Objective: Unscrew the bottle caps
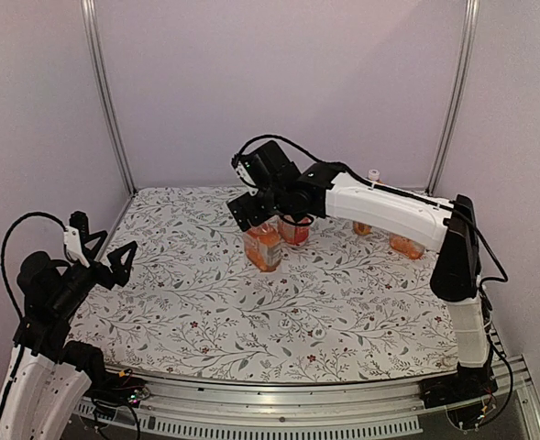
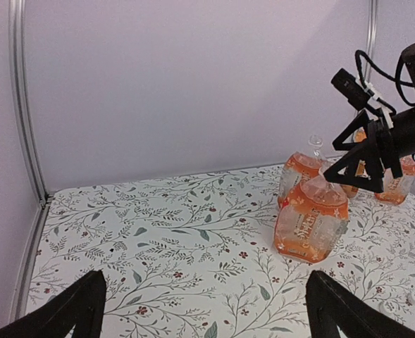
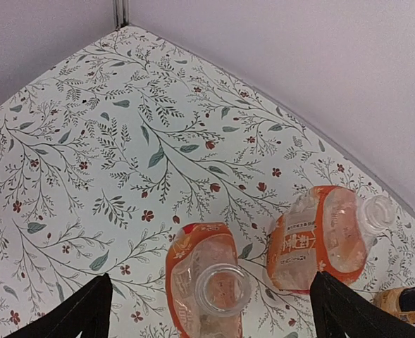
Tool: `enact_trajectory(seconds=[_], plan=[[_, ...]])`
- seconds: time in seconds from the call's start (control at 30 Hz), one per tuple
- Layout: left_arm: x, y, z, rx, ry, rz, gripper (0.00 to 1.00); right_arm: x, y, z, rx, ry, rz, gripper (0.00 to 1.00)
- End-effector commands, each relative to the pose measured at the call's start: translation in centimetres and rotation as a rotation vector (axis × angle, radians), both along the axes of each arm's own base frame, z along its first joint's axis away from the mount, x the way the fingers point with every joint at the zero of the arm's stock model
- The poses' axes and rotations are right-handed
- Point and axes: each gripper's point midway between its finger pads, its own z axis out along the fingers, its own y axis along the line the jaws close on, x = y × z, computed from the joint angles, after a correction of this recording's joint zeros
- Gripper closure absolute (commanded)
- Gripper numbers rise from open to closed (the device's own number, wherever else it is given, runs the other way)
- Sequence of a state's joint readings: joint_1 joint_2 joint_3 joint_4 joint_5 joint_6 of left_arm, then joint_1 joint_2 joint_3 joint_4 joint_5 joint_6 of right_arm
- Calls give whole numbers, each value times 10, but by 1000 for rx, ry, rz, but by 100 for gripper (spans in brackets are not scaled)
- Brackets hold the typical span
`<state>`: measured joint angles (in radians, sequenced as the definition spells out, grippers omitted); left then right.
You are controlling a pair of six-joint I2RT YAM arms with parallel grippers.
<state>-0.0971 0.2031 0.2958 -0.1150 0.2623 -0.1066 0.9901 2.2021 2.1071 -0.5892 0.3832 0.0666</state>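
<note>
Two squat clear bottles with orange labels stand mid-table, the near one [image 1: 263, 246] and the far one [image 1: 294, 229]. In the right wrist view both show open mouths, near [image 3: 223, 287] and far [image 3: 376, 211], with no caps on them. My right gripper [image 1: 256, 213] hovers over the near bottle, and its jaws [image 3: 209, 276] stand wide open on either side of the mouth without touching it. A white bottle cap [image 1: 374, 174] shows behind the right forearm, atop a bottle the arm mostly hides. My left gripper [image 2: 205, 274] is open and empty at the table's left edge [image 1: 104, 252].
Another squat orange bottle [image 1: 407, 246] stands at the back right near the wall. A dark-labelled bottle [image 3: 404, 301] shows at the right wrist view's lower right. A small white round thing [image 2: 409, 298] lies on the floral cloth [image 1: 205, 312]. Metal posts mark the back corners.
</note>
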Motion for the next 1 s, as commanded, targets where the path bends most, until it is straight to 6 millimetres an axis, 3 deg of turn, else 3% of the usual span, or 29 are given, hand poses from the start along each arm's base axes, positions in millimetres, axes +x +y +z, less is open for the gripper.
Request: enact_trajectory(seconds=[0.0,0.03,0.13,0.27,0.4,0.6,0.8,0.93,0.97], plan=[[1,1,-3,-4,2,0,1,14,-70,106,-15,-193,-146,1],[1,1,-3,-3,0,1,0,19,-91,117,-43,-214,-194,1],[1,1,-2,-2,-5,1,0,38,-156,124,-87,-186,-339,1],[1,1,-3,-2,-2,-3,1,65,-229,110,-38,-57,-475,1],[1,1,-3,-1,1,-4,0,91,-273,83,25,69,-544,6],[2,2,-6,1,9,-1,1,124,-308,37,19,167,-620,18],[3,2,-7,1,13,-3,0,135,-308,3,7,240,-610,30],[2,2,-7,0,12,-2,0,137,-319,-12,-62,242,-653,36],[3,2,-7,0,11,-1,0,137,-321,-16,-78,243,-661,41]])
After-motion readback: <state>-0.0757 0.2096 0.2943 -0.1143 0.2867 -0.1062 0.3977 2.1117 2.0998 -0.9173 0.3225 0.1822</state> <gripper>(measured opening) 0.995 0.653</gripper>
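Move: The slim orange bottle's cap is about 14 cm ahead of the right hand, 31 cm to its right and 3 cm lower. Close below the right hand stands the near clear bottle, its middle some 14 cm down; the far clear bottle is about 9 cm ahead and 8 cm right. The right-hand clear bottle stands 12 cm right of the slim one and 10 cm nearer the base. From the left hand, that same cap is roughly 64 cm right and 29 cm ahead. Towards the slim orange bottle's cap the right hand swings in a quick arc, about 31 cm right and 14 cm forward, rising some 14 cm off the near bottle and then sinking as far again onto the cap. On the way the wrist turns about 35 degrees clockwise and tips further down, while the wide-open fingers narrow by a third to straddle the cap, with no grip visible yet. ##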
